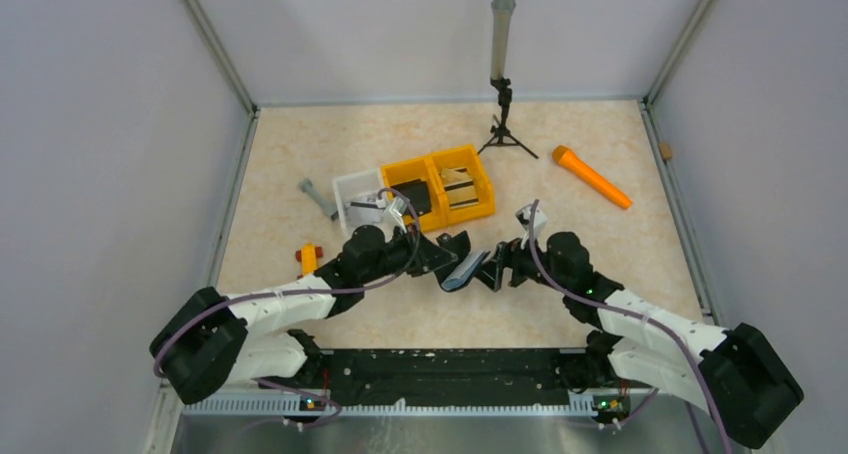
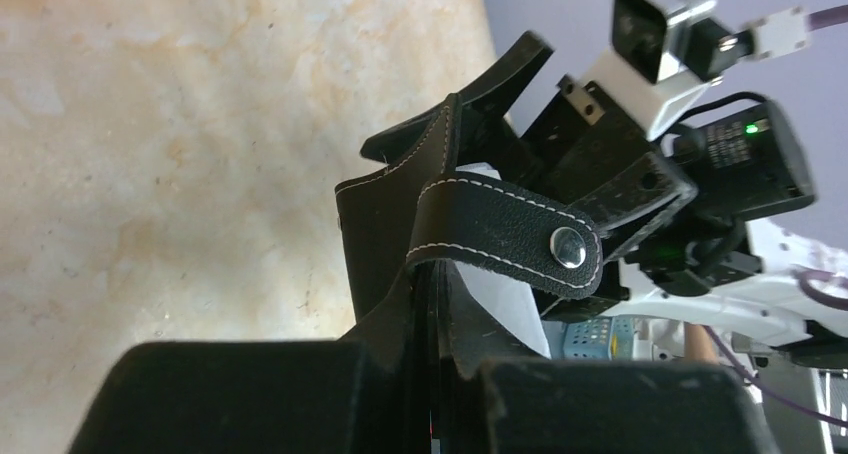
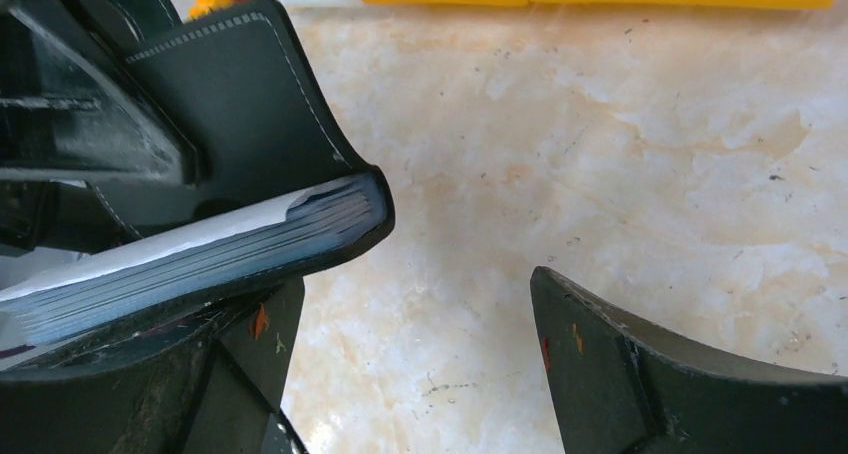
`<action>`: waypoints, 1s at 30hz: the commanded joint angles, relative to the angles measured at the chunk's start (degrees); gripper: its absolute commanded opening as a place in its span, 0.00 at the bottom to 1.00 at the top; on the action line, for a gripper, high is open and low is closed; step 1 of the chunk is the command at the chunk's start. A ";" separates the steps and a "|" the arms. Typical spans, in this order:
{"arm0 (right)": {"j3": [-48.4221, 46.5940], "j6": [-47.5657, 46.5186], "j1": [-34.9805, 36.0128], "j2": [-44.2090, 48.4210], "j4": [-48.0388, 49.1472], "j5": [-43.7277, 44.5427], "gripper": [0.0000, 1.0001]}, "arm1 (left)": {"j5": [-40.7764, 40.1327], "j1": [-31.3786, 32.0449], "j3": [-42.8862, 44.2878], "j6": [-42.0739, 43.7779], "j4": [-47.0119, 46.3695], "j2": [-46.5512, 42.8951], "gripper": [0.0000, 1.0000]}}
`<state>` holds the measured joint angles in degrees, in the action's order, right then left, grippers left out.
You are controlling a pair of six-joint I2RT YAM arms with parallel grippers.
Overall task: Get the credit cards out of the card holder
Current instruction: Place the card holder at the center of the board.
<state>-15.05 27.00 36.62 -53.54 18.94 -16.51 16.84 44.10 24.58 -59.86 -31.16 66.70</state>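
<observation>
My left gripper (image 1: 438, 254) is shut on the black card holder (image 1: 464, 270) and holds it above the table's middle. In the left wrist view the holder (image 2: 390, 224) rises from between my left gripper's (image 2: 430, 364) fingers. Its strap (image 2: 500, 232), with a metal snap, hangs loose. The credit cards (image 3: 190, 259) show as a stack of thin pale and dark edges inside the holder's (image 3: 240, 104) fold. My right gripper (image 3: 410, 324) is open, with only table between its fingers. Its left finger (image 3: 240, 364) is just under the holder. From above, my right gripper (image 1: 497, 266) faces the holder's right end.
A yellow two-part bin (image 1: 480, 202) with flat dark and striped items stands behind the grippers, beside a white bin (image 1: 352, 186). An orange stick (image 1: 592, 177), a small tripod post (image 1: 502, 84), a grey piece (image 1: 318, 196) and a small orange-red item (image 1: 310, 257) lie around.
</observation>
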 commanded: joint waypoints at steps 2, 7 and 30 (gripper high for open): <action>-1.61 -3.59 0.29 -3.39 0.97 1.13 0.86 | -4.99 2.98 -1.46 0.95 -8.46 2.77 0.00; -2.67 -6.28 0.29 -6.59 -0.92 1.74 0.87 | -11.29 5.28 -2.16 3.77 -7.72 5.69 0.00; -2.18 12.53 -0.24 -10.07 3.17 -0.93 0.84 | -13.76 7.92 -1.36 2.44 -20.30 26.01 0.00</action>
<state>-18.00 31.70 36.58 -62.28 13.43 -12.78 2.50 51.20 22.31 -56.88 -46.22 90.13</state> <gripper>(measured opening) 0.839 0.033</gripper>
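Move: The card holder is already in the left fingers, sticking out to their right; the bare spot at the board's centre that it goes to lies about 15 cm below that hand, some 4 cm to its right and 1 cm ahead. The yellow bin stands about 21 cm ahead of the left hand and 2 cm to its left, the white tray 17 cm ahead and 19 cm left. From the open right hand, the holder is about 6 cm left, 2 cm ahead and 4 cm higher. The left hand keeps its pinch on the card holder and lowers it some 11 cm almost straight down towards the centre of the board, easing slightly right and forward while its fingers tip down about 10 degrees. The wide-open right hand sinks alongside by about 5 cm, drawing off a couple of centimetres to the right, then turns back left and slightly up towards the holder with its fingers tilting further down, so that one finger ends close beside the holder, whether touching can't be seen. ##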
